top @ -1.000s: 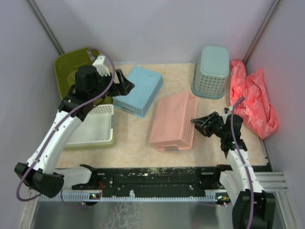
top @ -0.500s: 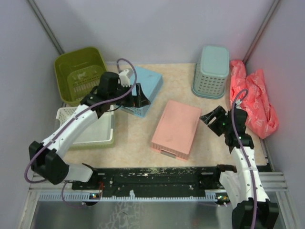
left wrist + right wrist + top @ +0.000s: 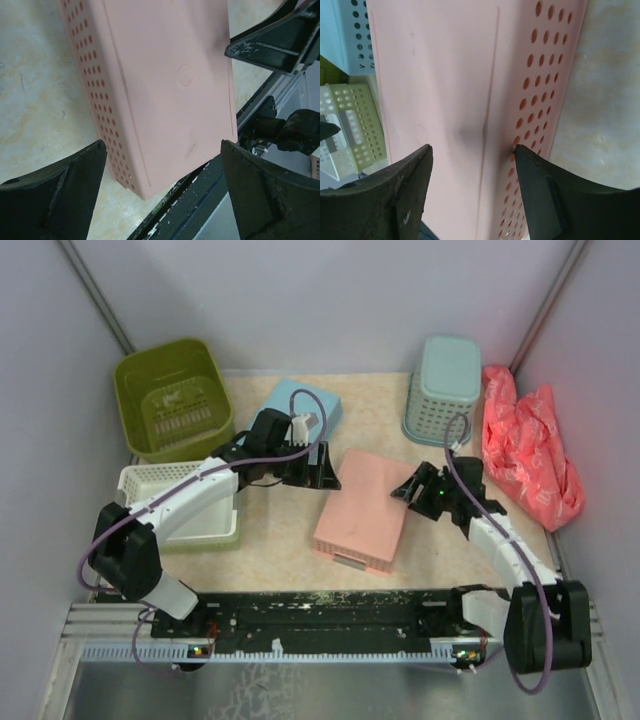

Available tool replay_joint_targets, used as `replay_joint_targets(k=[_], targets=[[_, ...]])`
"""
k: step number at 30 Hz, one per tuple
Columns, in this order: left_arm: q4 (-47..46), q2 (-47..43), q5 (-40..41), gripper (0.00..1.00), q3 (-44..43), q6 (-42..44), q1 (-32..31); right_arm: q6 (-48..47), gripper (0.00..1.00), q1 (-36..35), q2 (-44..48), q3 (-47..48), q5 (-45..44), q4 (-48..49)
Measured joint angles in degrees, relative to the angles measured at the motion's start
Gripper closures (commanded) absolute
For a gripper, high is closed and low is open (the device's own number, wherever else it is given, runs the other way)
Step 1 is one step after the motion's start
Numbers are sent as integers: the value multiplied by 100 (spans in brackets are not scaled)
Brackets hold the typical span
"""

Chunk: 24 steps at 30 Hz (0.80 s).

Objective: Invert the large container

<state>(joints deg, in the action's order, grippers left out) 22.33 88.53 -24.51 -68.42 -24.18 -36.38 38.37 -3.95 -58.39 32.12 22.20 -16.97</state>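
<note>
The large container (image 3: pixel 172 400), a deep olive-green tub, stands upright with its opening up at the back left. No gripper touches it. My left gripper (image 3: pixel 322 474) is open and empty, well to the tub's right, at the left edge of a pink perforated container (image 3: pixel 365 508) that lies bottom up. In the left wrist view my left gripper (image 3: pixel 165 192) hangs open over the pink container (image 3: pixel 165 85). My right gripper (image 3: pixel 406 490) is open and empty at the pink container's right edge. In the right wrist view it (image 3: pixel 472 195) straddles that container's (image 3: pixel 450 90) long edge.
A light blue container (image 3: pixel 300 405) lies bottom up behind the left arm. A teal lattice basket (image 3: pixel 443 388) stands upside down at the back right beside a red bag (image 3: pixel 530 445). A pale-green tray (image 3: pixel 190 520) holding a white basket sits at the left.
My left gripper has swung right, from beside the olive tub to the pink container. The pink container has dropped flat. My right gripper pulled back, then moved left to its edge.
</note>
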Motion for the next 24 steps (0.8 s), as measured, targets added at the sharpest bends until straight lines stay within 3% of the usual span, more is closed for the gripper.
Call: replay_joint_targets(k=[6,10,13,18,24], targets=[[-173,-90,87,1,-13,-52,83,302,35,-435,-1497,146,15,1718],[-173,-92,81,1,-61,-92,92,535,36,-457,-2745,1102,-9,2227],[-63,-140,114,1,-72,-46,92,564,36,-457,-2983,1668,-63,2339],[59,-516,199,1,44,85,92,212,35,-459,-2229,1692,-249,1886],[94,-763,179,1,238,223,92,-431,34,-1025,105,981,-715,289]])
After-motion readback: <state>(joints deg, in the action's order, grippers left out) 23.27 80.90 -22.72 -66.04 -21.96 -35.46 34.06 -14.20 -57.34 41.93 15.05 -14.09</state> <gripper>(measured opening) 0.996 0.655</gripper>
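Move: The pink container lies upside down between the hands. Its middle is about 9 cm left, 4 cm nearer the base and 5 cm below the right hand, which is close to its right long side, with the tall teal container 21 cm ahead of that hand and 7 cm to its right. From the left hand the pink container's middle is roughly 8 cm right, 7 cm back and 11 cm down, while the blue container is 12 cm ahead and 5 cm left. The right hand, fingers still part open, sweeps quickly some 14 cm forward along the pink container's right long side towards the teal container, easing about 4 cm left and sinking slightly to push the far end round, then rises while drawing back almost the whole way, ending about 8 cm higher with the fingers tipped up some 15 degrees. The left hand stays wide open by the far left edge, edging forward a little before backing off about 3 cm up and 2 cm left. ##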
